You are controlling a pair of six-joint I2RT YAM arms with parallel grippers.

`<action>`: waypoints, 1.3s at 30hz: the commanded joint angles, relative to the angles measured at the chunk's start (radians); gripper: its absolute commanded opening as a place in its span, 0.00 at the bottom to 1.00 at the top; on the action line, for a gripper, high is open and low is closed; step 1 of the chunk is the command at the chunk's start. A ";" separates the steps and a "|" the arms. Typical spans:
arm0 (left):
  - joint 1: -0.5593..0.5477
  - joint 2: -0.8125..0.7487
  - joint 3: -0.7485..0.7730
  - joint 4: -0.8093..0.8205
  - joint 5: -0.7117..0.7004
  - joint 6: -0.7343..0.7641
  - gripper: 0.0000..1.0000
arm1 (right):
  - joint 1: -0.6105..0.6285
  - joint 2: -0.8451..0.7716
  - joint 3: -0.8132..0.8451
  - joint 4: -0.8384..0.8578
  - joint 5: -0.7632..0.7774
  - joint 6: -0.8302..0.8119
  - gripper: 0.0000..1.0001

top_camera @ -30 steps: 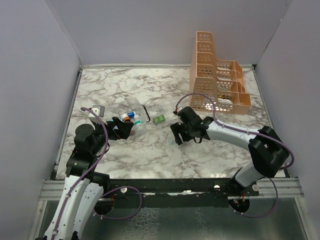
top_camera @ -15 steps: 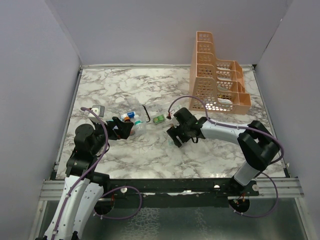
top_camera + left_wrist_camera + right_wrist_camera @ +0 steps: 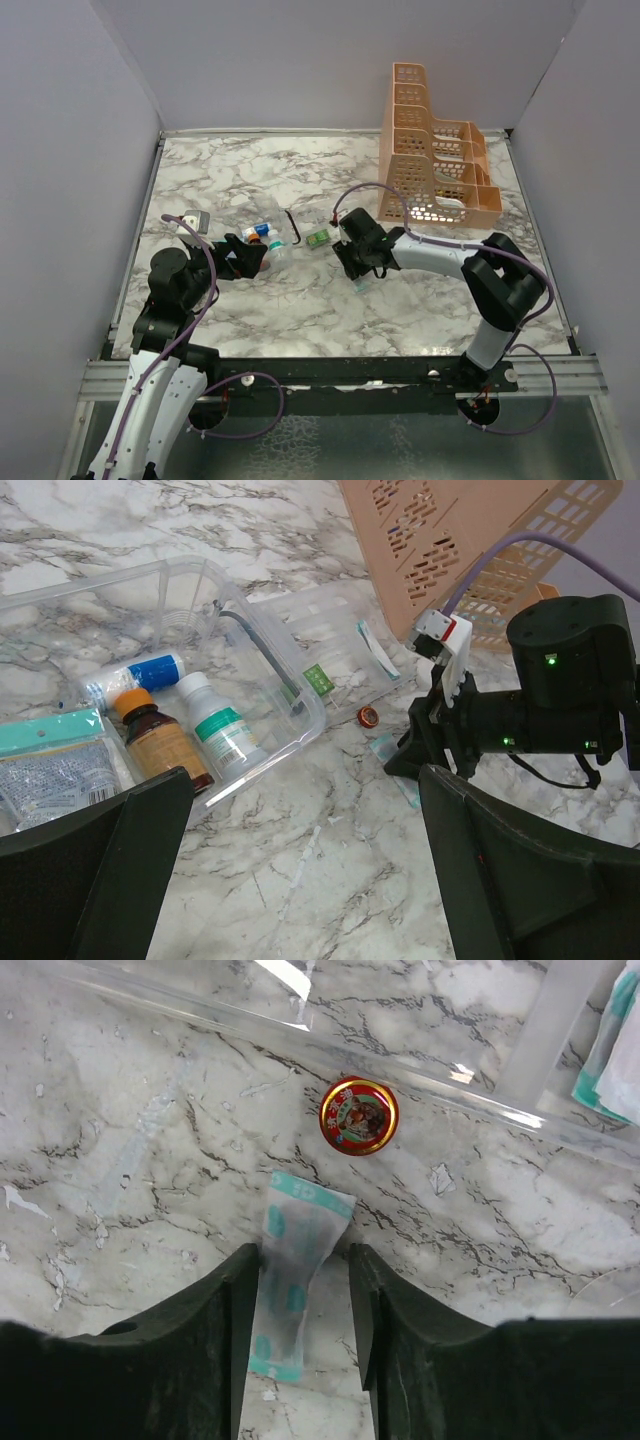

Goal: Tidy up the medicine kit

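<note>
The medicine kit [image 3: 300, 712], a clear open box with a black handle [image 3: 262, 652], holds a brown bottle [image 3: 160, 742], a white bottle [image 3: 222, 730], a blue-and-white roll [image 3: 135, 675] and a teal-topped packet [image 3: 55, 765]. My left gripper [image 3: 305, 780] hovers open beside it with nothing between its fingers. A white-and-teal sachet [image 3: 300, 1225] lies flat on the marble outside the kit's clear wall [image 3: 420, 1085]. My right gripper [image 3: 305, 1260] is low over it and straddles it: one finger touches the sachet's edge, the other stands apart. A small red tin [image 3: 358, 1115] lies just beyond.
A tall orange perforated rack [image 3: 435, 170] stands at the back right. A small green box [image 3: 319, 238] sits by the kit in the top view. The right arm's purple cable [image 3: 400, 200] loops above the table. Grey walls close in both sides.
My right arm has slid left toward the kit and its jaws have narrowed around the sachet. The left arm has stayed still and open.
</note>
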State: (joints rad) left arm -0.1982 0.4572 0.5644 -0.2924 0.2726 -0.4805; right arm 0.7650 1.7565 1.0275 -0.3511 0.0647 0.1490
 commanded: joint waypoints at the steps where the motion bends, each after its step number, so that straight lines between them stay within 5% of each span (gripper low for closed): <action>1: 0.005 -0.006 0.001 0.030 0.020 0.002 0.99 | 0.003 0.020 -0.002 -0.036 -0.002 0.065 0.37; 13: 0.005 -0.008 0.000 0.032 0.020 0.001 0.99 | 0.003 -0.072 -0.026 -0.108 -0.031 0.175 0.45; 29: 0.005 -0.010 0.001 0.031 0.020 0.000 0.99 | 0.003 -0.048 -0.016 -0.116 0.009 0.210 0.03; 39: 0.005 -0.006 0.001 0.031 0.020 0.000 0.99 | 0.003 -0.219 -0.016 -0.079 0.204 0.231 0.01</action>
State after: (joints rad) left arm -0.1982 0.4572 0.5640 -0.2924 0.2726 -0.4805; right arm 0.7650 1.6241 1.0031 -0.4591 0.1200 0.3592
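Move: The small white-and-teal packet lies between the right hand's half-open fingers at table height, its middle about 2 cm back and 1 cm right of the hand. A red-gold tin stands some 5 cm ahead and 1 cm left of that hand, and the green box about 8 cm ahead and 7 cm left. From the idle left hand the packet is roughly 21 cm right, 2 cm ahead and 23 cm below. Right hand draws back about 3 cm, pinches the packet's near end shut, then lifts some 3 cm. ##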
